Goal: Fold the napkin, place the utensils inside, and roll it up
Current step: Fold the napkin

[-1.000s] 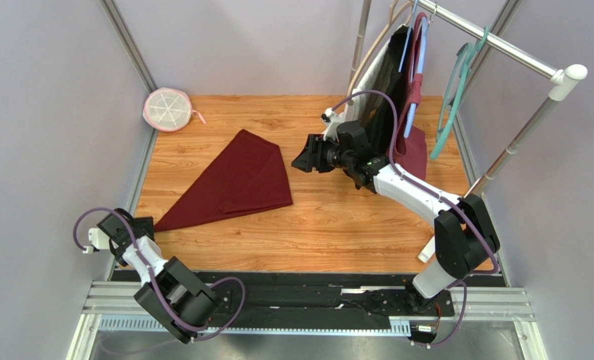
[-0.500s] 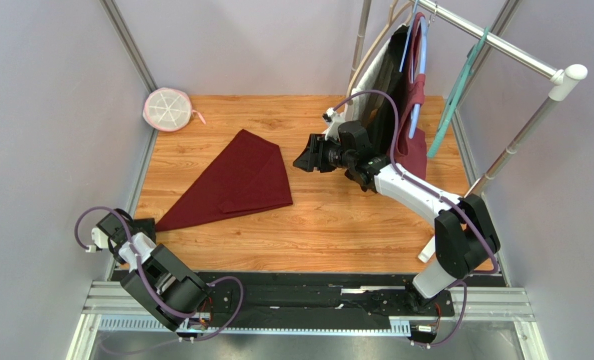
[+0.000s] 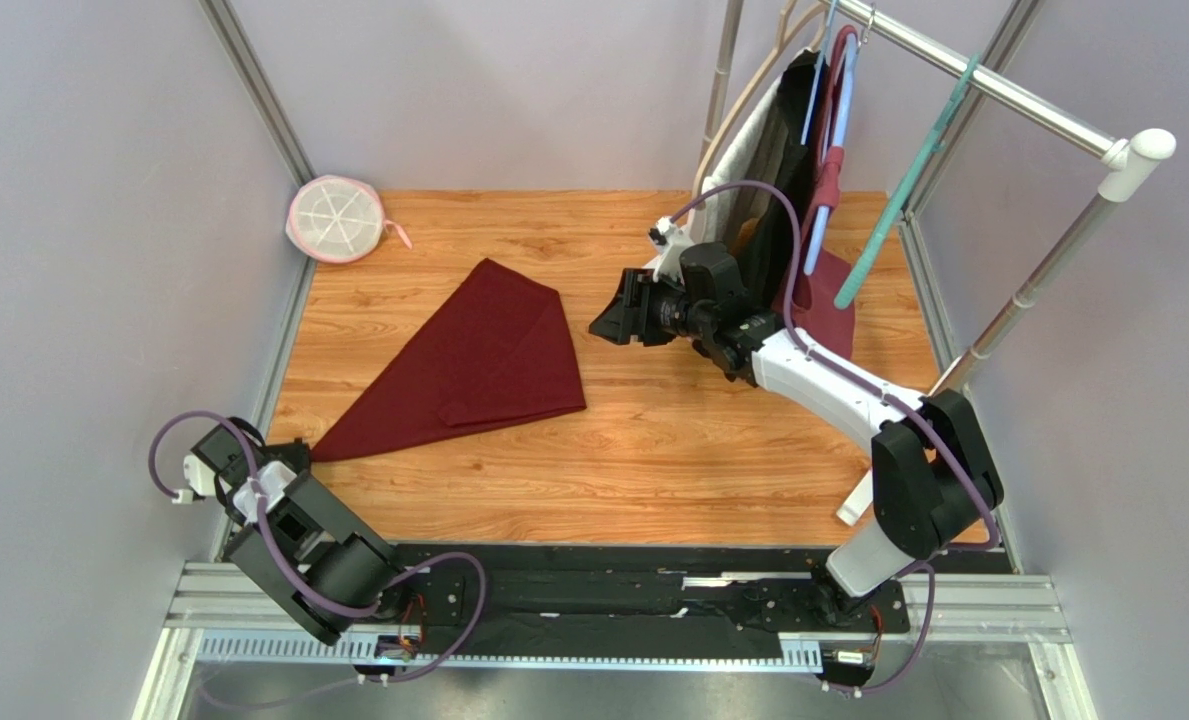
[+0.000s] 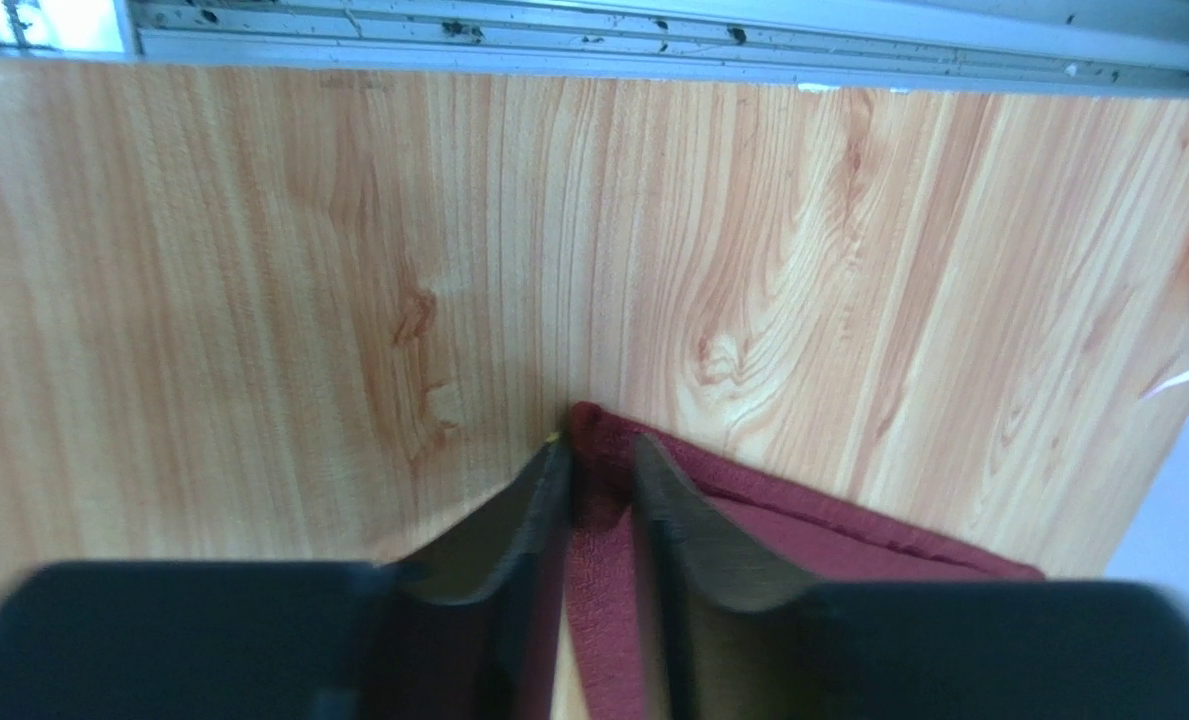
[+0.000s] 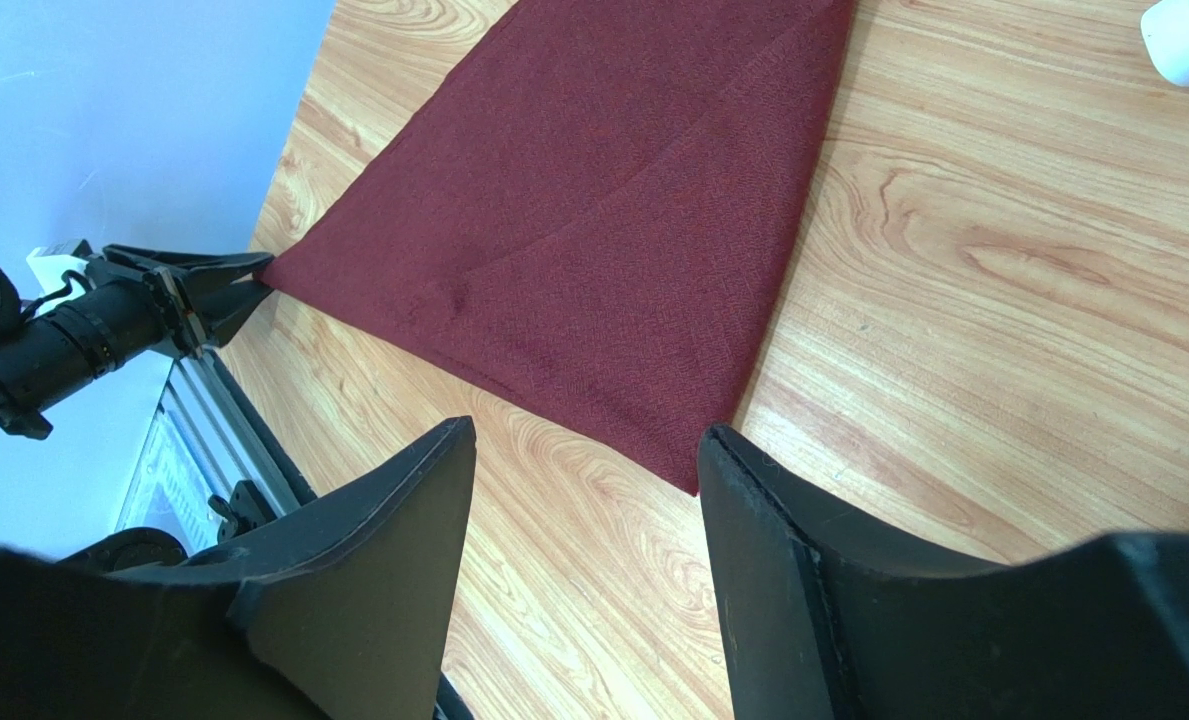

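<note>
The dark red napkin (image 3: 473, 368) lies flat on the wooden table, folded into a triangle whose long point reaches the near left. My left gripper (image 3: 282, 450) sits low at that point. Its jaws straddle the napkin's corner (image 4: 603, 435), narrowed to a small gap with the cloth lying between them. In the right wrist view the same napkin (image 5: 600, 225) spreads ahead, with the left gripper (image 5: 240, 278) at its tip. My right gripper (image 3: 611, 320) hovers open right of the cloth with nothing between its fingers (image 5: 585, 450). No utensils are in view.
A round white and pink mesh disc (image 3: 337, 219) lies at the back left corner. A clothes rack (image 3: 1006, 90) with hangers and a dark bag (image 3: 773, 165) stands at the back right. A metal rail (image 4: 555, 38) edges the table on the left.
The left arm has drawn in slightly at the napkin's near-left corner and its jaws have narrowed around the cloth. A teal hanger has swung on the rack. The right arm has stayed put.
</note>
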Motion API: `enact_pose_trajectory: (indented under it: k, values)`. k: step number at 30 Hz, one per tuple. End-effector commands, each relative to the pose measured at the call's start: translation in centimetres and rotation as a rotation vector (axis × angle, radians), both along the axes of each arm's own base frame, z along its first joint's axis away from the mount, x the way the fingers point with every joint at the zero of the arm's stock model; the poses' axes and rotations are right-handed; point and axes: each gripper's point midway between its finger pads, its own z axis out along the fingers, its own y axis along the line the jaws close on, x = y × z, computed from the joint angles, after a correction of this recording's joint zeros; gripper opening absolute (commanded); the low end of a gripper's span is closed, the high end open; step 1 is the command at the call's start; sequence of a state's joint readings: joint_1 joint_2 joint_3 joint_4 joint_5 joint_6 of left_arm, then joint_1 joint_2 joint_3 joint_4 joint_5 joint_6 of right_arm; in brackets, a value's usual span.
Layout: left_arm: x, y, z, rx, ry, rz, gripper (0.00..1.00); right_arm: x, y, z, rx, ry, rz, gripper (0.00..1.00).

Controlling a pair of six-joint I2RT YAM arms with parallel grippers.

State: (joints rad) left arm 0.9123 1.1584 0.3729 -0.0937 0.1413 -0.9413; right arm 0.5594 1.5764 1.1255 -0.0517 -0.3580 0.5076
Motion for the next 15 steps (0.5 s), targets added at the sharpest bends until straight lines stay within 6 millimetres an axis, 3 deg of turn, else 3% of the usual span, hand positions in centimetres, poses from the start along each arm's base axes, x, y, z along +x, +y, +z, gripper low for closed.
enact_pose_trajectory:
  k: [1, 8, 9, 15]
  values:
    - [-0.1, -0.2, -0.7, -0.019, 0.006, -0.009, 0.22, -0.2, -0.1, 2.5, 0.048, -0.058, 0.008, 0.60]
    - [-0.5, -0.1, -0.2, 0.012, 0.018, -0.013, 0.07, -0.2, 0.0, 2.2, 0.045, -0.053, 0.012, 0.60]
    - [-0.5, 0.0, 0.0, 0.020, 0.018, -0.017, 0.00, -0.1, 0.1, 2.2, 0.046, -0.054, 0.012, 0.60]
    - [0.1, 0.4, 3.2, 0.125, -0.042, -0.066, 0.00, 0.1, -0.3, 2.0, 0.040, -0.052, 0.005, 0.60]
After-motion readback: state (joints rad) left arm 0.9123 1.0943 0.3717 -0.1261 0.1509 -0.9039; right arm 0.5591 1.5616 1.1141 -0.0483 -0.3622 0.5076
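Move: The napkin's left corner already lies between the left fingertips, about 1 cm below the hand point and level with it both ways. From this hand, the napkin's near-right corner is some 43 cm to the right and 8 cm ahead, and its far corner about 24 cm right and 34 cm ahead, both some 2 cm lower. From the right hand, that left corner is roughly 46 cm left, 14 cm back and 17 cm below. Shut the left gripper from about a third open to nearly closed, pinching the napkin's left corner between the fingertips. Hold nearly in place low over the table, fingers pointing steeply down, and once the fingers are almost shut, start lifting straight up, about 1 cm. ##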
